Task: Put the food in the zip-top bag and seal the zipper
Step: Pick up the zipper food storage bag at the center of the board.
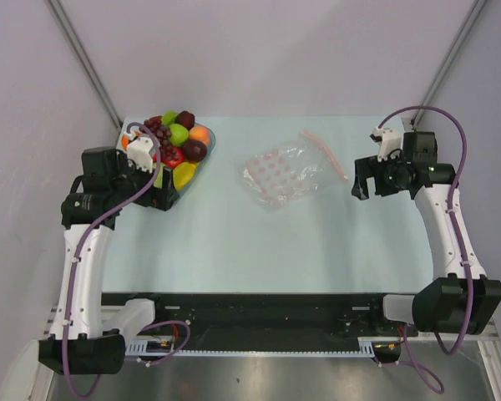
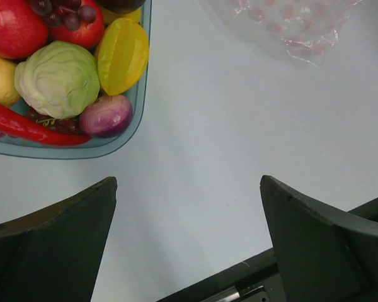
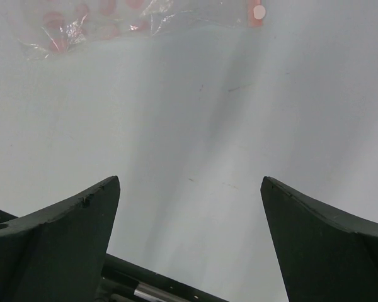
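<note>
The food is piled in a blue-rimmed dish [image 1: 209,150] at the back left: a dark purple grape bunch [image 1: 160,130] with green, red and yellow pieces. The left wrist view shows a green cabbage [image 2: 57,78], a yellow starfruit [image 2: 123,55], a purple onion [image 2: 106,115] and a red chili [image 2: 25,126]. The clear zip-top bag [image 1: 282,173] lies flat at mid-table, and it also shows in the right wrist view [image 3: 94,22]. Its pink zipper [image 1: 324,154] faces back right. My left gripper [image 1: 163,197] is open and empty beside the dish. My right gripper [image 1: 361,180] is open and empty to the right of the bag.
The dish's rim [image 2: 135,116] lies just ahead and left of my left fingers [image 2: 82,214]. The bag's corner [image 2: 296,25] shows at the top right of the left wrist view. Grey walls close the back and sides. A black rail runs along the near edge.
</note>
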You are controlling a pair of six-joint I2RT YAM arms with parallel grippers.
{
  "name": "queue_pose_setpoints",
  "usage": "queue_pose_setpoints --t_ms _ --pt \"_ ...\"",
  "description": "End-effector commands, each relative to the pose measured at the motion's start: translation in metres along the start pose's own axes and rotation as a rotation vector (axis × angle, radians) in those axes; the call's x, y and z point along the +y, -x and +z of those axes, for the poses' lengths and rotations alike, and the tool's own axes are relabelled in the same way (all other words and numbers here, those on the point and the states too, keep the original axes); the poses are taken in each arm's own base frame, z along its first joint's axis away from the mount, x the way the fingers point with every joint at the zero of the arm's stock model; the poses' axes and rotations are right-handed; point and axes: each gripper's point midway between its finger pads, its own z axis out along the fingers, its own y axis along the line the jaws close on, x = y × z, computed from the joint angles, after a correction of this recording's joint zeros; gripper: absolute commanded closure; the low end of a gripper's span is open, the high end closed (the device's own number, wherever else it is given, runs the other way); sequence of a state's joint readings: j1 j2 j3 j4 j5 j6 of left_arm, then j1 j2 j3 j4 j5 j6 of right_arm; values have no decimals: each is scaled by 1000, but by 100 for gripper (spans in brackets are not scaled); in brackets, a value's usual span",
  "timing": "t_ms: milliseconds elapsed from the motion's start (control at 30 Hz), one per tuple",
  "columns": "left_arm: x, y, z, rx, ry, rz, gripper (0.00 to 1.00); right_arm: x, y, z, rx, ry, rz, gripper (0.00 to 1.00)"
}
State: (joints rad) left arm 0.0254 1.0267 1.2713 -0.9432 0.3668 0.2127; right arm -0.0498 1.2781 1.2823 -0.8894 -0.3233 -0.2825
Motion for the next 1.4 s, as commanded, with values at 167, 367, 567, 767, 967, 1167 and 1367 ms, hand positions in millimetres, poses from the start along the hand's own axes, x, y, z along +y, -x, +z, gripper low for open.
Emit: queue_pose_setpoints --t_ms 167,367,567,767,967,1167,1367 --pt "-16 43 -15 -190 -64 104 0 12 40 17 -87 134 2 0" --pt "-30 45 -4 -236 -166 135 0 8 50 53 -94 216 9 0" --pt "-53 48 7 -253 -342 165 0 -9 75 97 -116 278 -20 0" --pt "-46 46 24 -220 -343 169 0 -24 94 145 -122 356 7 0" --pt "-33 39 40 -178 -295 146 0 -48 123 206 -208 370 26 0" --pt "-26 31 49 -127 -277 109 0 -68 136 259 -231 365 19 0" --pt "-21 29 53 -110 -250 84 0 -61 140 283 -231 460 21 4"
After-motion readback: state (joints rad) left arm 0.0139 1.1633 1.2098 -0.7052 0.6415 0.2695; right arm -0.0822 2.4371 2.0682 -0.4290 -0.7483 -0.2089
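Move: Ahead of the right hand lies the bag's zip edge, its middle roughly 26 cm forward, 5 cm to the left and 19 cm below; the bag's dotted body spreads about 12 cm farther left of that strip and some 6 cm nearer the base. From the left hand the zip edge is around 33 cm ahead and 44 cm right, the bag body 26 cm ahead and 31 cm right, and the produce basket some 24 cm ahead and 5 cm left. Reaching some 28 cm forward and sinking about 14 cm, the right hand drifts slightly left to come in over the bag's zip edge, its left side rolling up about 20 degrees, fingers still wide open and not visibly touching. The left hand, also open, swings about 5 cm right while rising slightly and turning clockwise, then eases forward and down, towards the bag. ##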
